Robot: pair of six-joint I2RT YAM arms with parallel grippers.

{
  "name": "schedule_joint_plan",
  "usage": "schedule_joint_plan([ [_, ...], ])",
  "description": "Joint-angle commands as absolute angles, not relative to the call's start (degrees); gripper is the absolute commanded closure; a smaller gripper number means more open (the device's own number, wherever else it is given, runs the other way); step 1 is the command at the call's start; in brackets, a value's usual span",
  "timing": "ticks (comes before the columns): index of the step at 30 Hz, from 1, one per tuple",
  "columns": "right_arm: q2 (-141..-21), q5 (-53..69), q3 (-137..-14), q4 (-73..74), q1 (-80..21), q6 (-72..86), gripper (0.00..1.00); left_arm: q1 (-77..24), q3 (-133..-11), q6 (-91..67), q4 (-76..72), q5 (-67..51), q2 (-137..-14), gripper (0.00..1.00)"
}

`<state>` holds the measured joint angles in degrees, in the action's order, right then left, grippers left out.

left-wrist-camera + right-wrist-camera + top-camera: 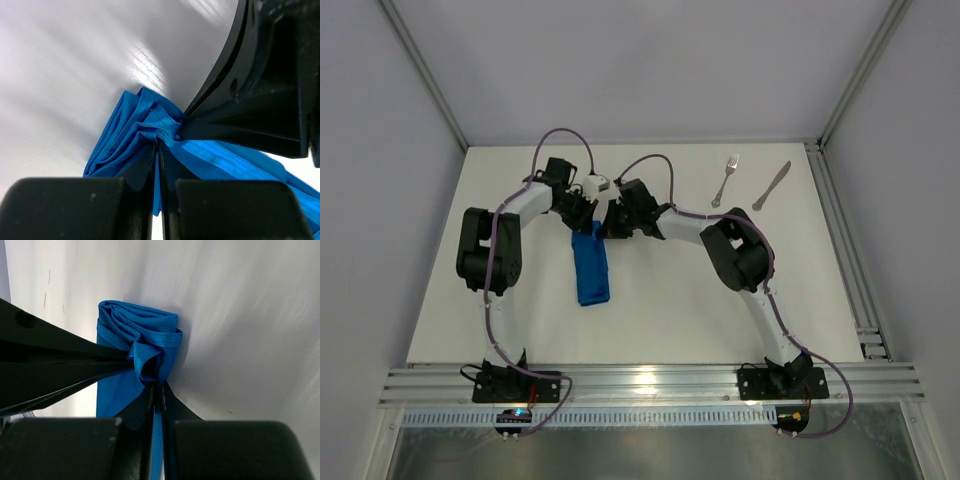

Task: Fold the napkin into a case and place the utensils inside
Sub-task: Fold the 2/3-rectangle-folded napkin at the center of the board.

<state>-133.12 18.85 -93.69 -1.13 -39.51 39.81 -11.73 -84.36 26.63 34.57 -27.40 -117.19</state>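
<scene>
The blue napkin (591, 267) lies folded into a narrow strip, the case, running from mid-table toward the near edge. Both grippers meet at its far end. My left gripper (582, 216) is shut on the napkin's (137, 130) bunched top edge, cloth pinched between its fingers. My right gripper (608, 222) is shut on the same end of the napkin (142, 335), a thin band of blue showing between its fingers. The other arm's black finger crosses each wrist view. The fork (725, 180) and knife (771, 186) lie side by side at the far right.
The white table (660, 320) ends in a metal rail (650, 382) at the near edge. An aluminium frame (840, 230) runs along the right side. Grey walls close in on the left and back.
</scene>
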Motion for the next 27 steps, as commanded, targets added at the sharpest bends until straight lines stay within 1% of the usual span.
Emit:
schedule_joint_plan([
  [1, -130.26, 20.56, -94.49, -2.55, -39.81, 38.41, 0.93, -11.95, -86.31, 21.89, 34.19, -33.21, -117.34, 0.96],
  [7, -130.52, 21.18, -93.78, -3.25, -39.81, 38.93, 0.94, -11.95, -87.54, 17.41, 34.98, -37.35, -118.3, 0.98],
  [13, -131.22, 21.62, -94.4, -3.61, -39.73, 39.64, 0.92, -12.04, -88.24, 14.68, 35.33, -34.29, -119.44, 0.98],
  [14, -130.79, 21.19, -93.87, -3.26, -39.73, 39.55, 0.9, -12.04, -88.5, 14.42, 35.42, -33.49, -119.97, 0.98],
  [15, -130.35, 19.7, -93.61, -2.64, -39.81, 39.03, 0.84, -12.04, -88.94, 14.33, 35.59, -32.27, -120.23, 0.98],
  [16, -128.86, 18.82, -93.08, -1.68, -39.81, 38.59, 0.82, -12.04, -88.95, 14.33, 35.94, -31.73, -120.41, 0.98],
  [17, -128.06, 17.94, -91.95, -1.23, -39.64, 38.15, 0.78, -12.04, -88.77, 14.41, 35.77, -31.38, -120.5, 0.98],
  [20, -124.55, 15.56, -90.1, -0.44, -39.73, 36.39, 0.75, -12.04, -89.21, 14.15, 36.38, -31.64, -121.02, 0.98],
  [21, -123.85, 15.03, -89.74, 1.21, -39.64, 36.13, 0.71, -12.04, -89.38, 14.15, 36.65, -31.64, -121.2, 0.98],
  [27, -122.34, 15.2, -88.5, 0.53, -39.73, 36.03, 0.59, -12.04, -90.17, 13.1, 36.65, -32.6, -121.46, 0.97],
])
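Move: The fold edge of the napkin that the right fingers pinch lies about 3 cm to the left hand's right and 1 cm back, about level with its tips, which already touch the cloth. The napkin's far end is roughly 3 cm ahead of the left hand, and the middle of the long strip some 8 cm back, 1 cm to the right and 1 cm lower. The right hand has that fold edge right between its finger pads. The left hand, its fingers still almost shut on the cloth, works about 2 cm to the right towards the fold edge in the right fingers, lifting slightly over the napkin and coming back down while the wrist turns some 10 degrees, partly counter-clockwise, and then stays there. The right hand first keeps its pinch without moving, then opens its fingers to nearly half, lets go of the fold and backs off up and to the right, about 3 cm in all, leaving the left tips on the cloth. ##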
